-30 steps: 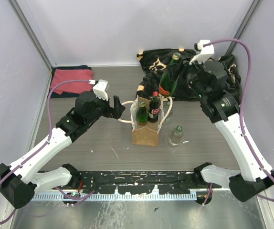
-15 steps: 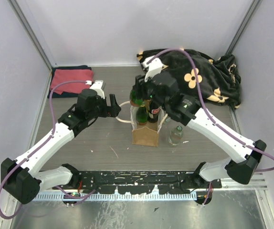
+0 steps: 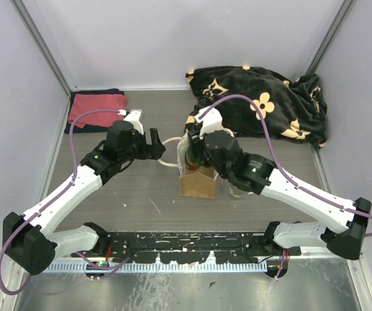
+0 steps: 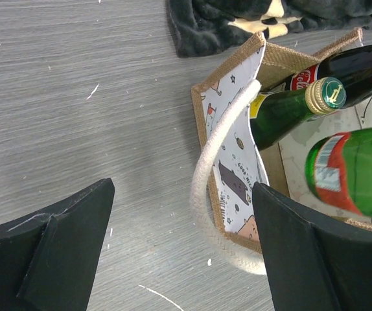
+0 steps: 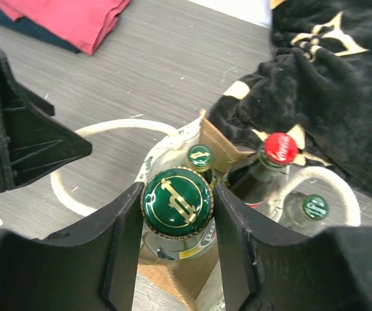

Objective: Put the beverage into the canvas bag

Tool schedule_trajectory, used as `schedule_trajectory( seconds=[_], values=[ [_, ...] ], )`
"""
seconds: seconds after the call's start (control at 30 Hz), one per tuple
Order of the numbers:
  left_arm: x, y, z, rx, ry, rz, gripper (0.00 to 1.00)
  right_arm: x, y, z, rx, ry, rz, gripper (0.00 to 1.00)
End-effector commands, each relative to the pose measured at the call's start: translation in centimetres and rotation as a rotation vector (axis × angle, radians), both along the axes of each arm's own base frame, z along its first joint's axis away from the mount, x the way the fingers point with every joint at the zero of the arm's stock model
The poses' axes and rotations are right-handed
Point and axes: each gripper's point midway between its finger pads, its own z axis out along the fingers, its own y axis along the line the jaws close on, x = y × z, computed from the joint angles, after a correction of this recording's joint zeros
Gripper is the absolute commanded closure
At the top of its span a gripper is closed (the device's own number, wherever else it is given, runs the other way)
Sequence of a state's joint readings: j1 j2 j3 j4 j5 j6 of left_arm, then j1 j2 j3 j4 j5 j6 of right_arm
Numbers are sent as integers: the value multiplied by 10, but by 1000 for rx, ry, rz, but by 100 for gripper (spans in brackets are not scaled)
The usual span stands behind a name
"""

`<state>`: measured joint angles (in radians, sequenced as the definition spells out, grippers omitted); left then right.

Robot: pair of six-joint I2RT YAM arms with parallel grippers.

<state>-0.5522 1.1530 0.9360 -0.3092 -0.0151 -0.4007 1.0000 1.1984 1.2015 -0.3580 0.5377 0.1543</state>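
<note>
The canvas bag (image 3: 196,184) stands upright mid-table, tan with cream rope handles (image 4: 205,188). My right gripper (image 5: 176,210) is shut on the beverage (image 5: 176,202), a green glass bottle with a green and gold cap. It hangs upright over the bag's left side, its base still above the opening (image 4: 354,172). A smaller green-capped bottle (image 5: 200,156) and a red-capped cola bottle (image 5: 280,148) lean inside the bag. My left gripper (image 3: 155,144) is open just left of the bag, its jaws either side of the left handle loop and holding nothing.
A clear bottle with a green cap (image 5: 315,207) stands on the table right of the bag. A black flowered blanket (image 3: 264,97) lies at the back right. A folded red towel (image 3: 95,107) on dark cloth sits at the back left. Grey walls enclose the table.
My right arm has swung from the back right over the bag with the beverage and lowered it toward the opening. The left gripper has stayed by the handle.
</note>
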Motion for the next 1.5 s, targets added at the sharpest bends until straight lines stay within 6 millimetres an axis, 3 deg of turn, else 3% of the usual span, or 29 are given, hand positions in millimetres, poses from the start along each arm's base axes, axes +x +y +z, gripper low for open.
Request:
schedule_trajectory(
  seconds=[0.0, 0.7, 0.97, 1.47],
  values=[
    [5, -6, 13, -23, -18, -11, 6, 9, -22, 72, 236, -185, -123, 99],
    [9, -13, 6, -36, 1, -24, 6, 46, -49, -29, 238, -84, -215, 99],
    [10, -15, 3, -42, 10, -26, 7, 48, -45, -66, 215, -46, -213, 99],
    [8, -15, -1, -45, 17, -26, 7, 52, -38, -109, 122, 18, -202, 99]
  ],
)
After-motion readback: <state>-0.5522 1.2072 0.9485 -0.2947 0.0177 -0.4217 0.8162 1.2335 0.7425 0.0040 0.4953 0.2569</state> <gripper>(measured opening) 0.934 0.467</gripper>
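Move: Hanging from the right hand is a green bottle, held at the neck; its place is the free near-right part of the canvas bag, about 3 cm ahead, 5 cm right and 25 cm below. The green bottle already in the bag stands some 5 cm ahead, 1 cm left; the cola about 9 cm ahead, 5 cm right; the soda water bottle outside 9 cm ahead, 11 cm right, all over 20 cm down. From the left hand that free spot is roughly 18 cm right, level in reach, 14 cm lower. Lowering the held green bottle into the canvas bag, the right hand first slides a couple of centimetres right, then sinks about 15 cm while still easing right and a little forward into the gap on the near side of the cola. The wrist swings some 10 degrees clockwise and tips slightly down; the last part is nearly straight down, slowing, with the fingers keeping their hold on the neck. ##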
